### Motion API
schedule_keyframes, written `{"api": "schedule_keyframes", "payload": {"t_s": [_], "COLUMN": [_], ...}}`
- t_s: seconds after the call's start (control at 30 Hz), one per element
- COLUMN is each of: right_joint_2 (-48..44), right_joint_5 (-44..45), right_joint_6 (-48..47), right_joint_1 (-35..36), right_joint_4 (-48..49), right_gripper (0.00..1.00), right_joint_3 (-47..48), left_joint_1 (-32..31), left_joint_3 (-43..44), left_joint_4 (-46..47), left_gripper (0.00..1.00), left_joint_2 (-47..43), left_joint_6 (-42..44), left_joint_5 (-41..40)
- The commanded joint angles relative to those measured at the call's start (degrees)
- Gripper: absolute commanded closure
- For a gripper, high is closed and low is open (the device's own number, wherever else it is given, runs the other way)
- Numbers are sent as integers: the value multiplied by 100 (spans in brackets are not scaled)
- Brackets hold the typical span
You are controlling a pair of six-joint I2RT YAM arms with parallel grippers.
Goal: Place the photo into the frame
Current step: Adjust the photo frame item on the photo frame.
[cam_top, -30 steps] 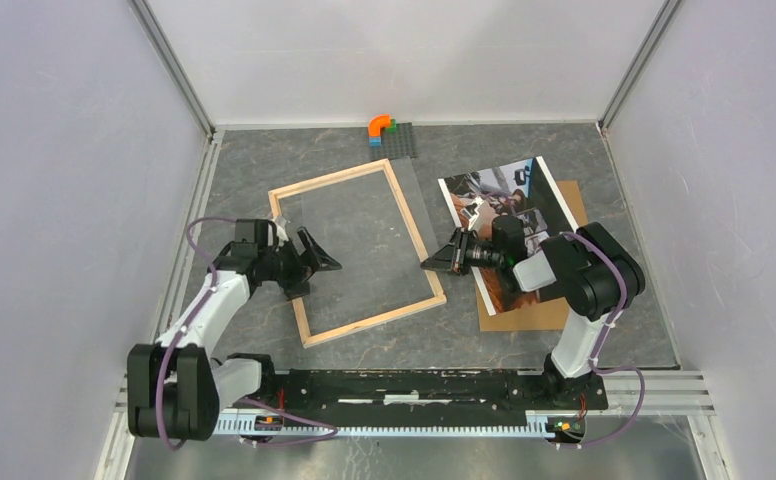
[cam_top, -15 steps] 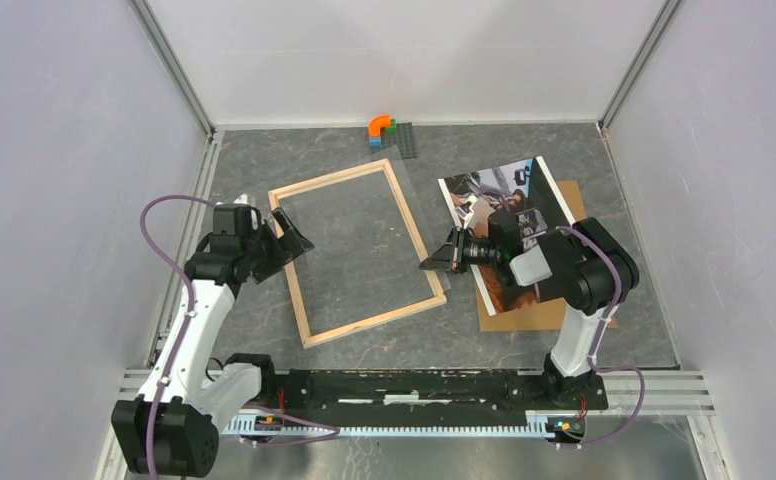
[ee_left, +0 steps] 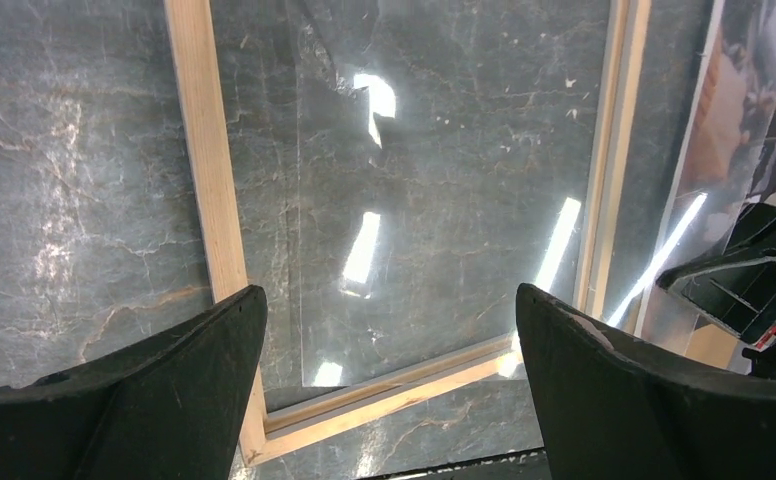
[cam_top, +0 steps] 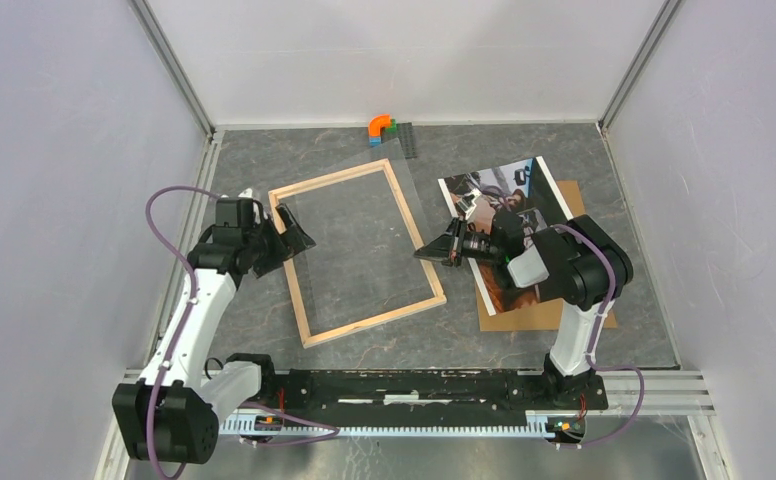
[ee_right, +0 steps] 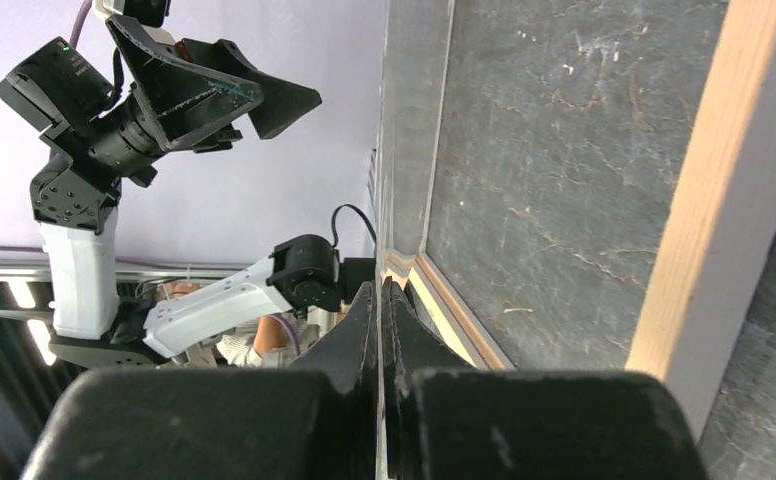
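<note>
The pale wood frame (cam_top: 374, 319) lies flat at the middle of the table, seen close up as its left rail (ee_left: 209, 180). A clear sheet (ee_left: 414, 200) lies over its opening, shifted toward the right rail. My right gripper (cam_top: 426, 255) is shut on that sheet's right edge, and the thin pane runs between its fingers (ee_right: 381, 290). The photo (cam_top: 499, 190) rests on a brown backing board (cam_top: 524, 315) to the right of the frame, partly under my right arm. My left gripper (cam_top: 294, 235) hangs open over the frame's left rail, holding nothing (ee_left: 389, 300).
Orange, green and blue bricks (cam_top: 379, 127) sit beside a dark baseplate (cam_top: 404, 140) at the back wall. Enclosure walls stand on three sides. The arms' mounting rail (cam_top: 414, 385) runs along the near edge.
My left gripper has pulled back left from inside the frame to above its left rail and stayed open. My right gripper has shut on the clear sheet's edge and risen slightly.
</note>
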Motion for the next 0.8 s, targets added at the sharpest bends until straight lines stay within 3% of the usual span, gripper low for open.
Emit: {"api": "schedule_keyframes", "payload": {"t_s": [0.0, 0.23, 0.43, 0.77], "right_joint_2": [-243, -317, -446, -44], "right_joint_5": [-57, -41, 18, 86], "right_joint_6": [649, 1214, 412, 208], "right_joint_1": [120, 435, 698, 703], "right_joint_4": [862, 1204, 19, 146], "right_gripper": [100, 100, 100, 100], "right_joint_3": [85, 355, 659, 584], "left_joint_1": [-19, -20, -16, -21], "left_joint_3": [481, 903, 1017, 607], "left_joint_4": [293, 214, 236, 508], "left_gripper": [0, 0, 0, 0], "left_joint_2": [-236, -418, -435, -462], "left_joint_6": [527, 784, 872, 948], "left_joint_5": [82, -245, -376, -403]}}
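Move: The right hand, holding the clear sheet by its right edge, is just above the frame's right bar. The frame's middle is about 15 cm to its left, 1 cm ahead and 8 cm down; the photo's middle is roughly 21 cm to its right and 3 cm ahead, lying on the backing board. The empty left hand has the frame's middle some 11 cm to its right, 1 cm ahead and 13 cm below. Fingers still shut on the sheet's right edge, the right hand carries it about 4 cm left towards the frame's middle, drawing back a little, while rising some 4.5 cm and then sinking about 1 cm. The left hand, wide open and empty, rises about 7 cm away from the frame, drifts slightly forward and tips its fingers up some 15 degrees. ##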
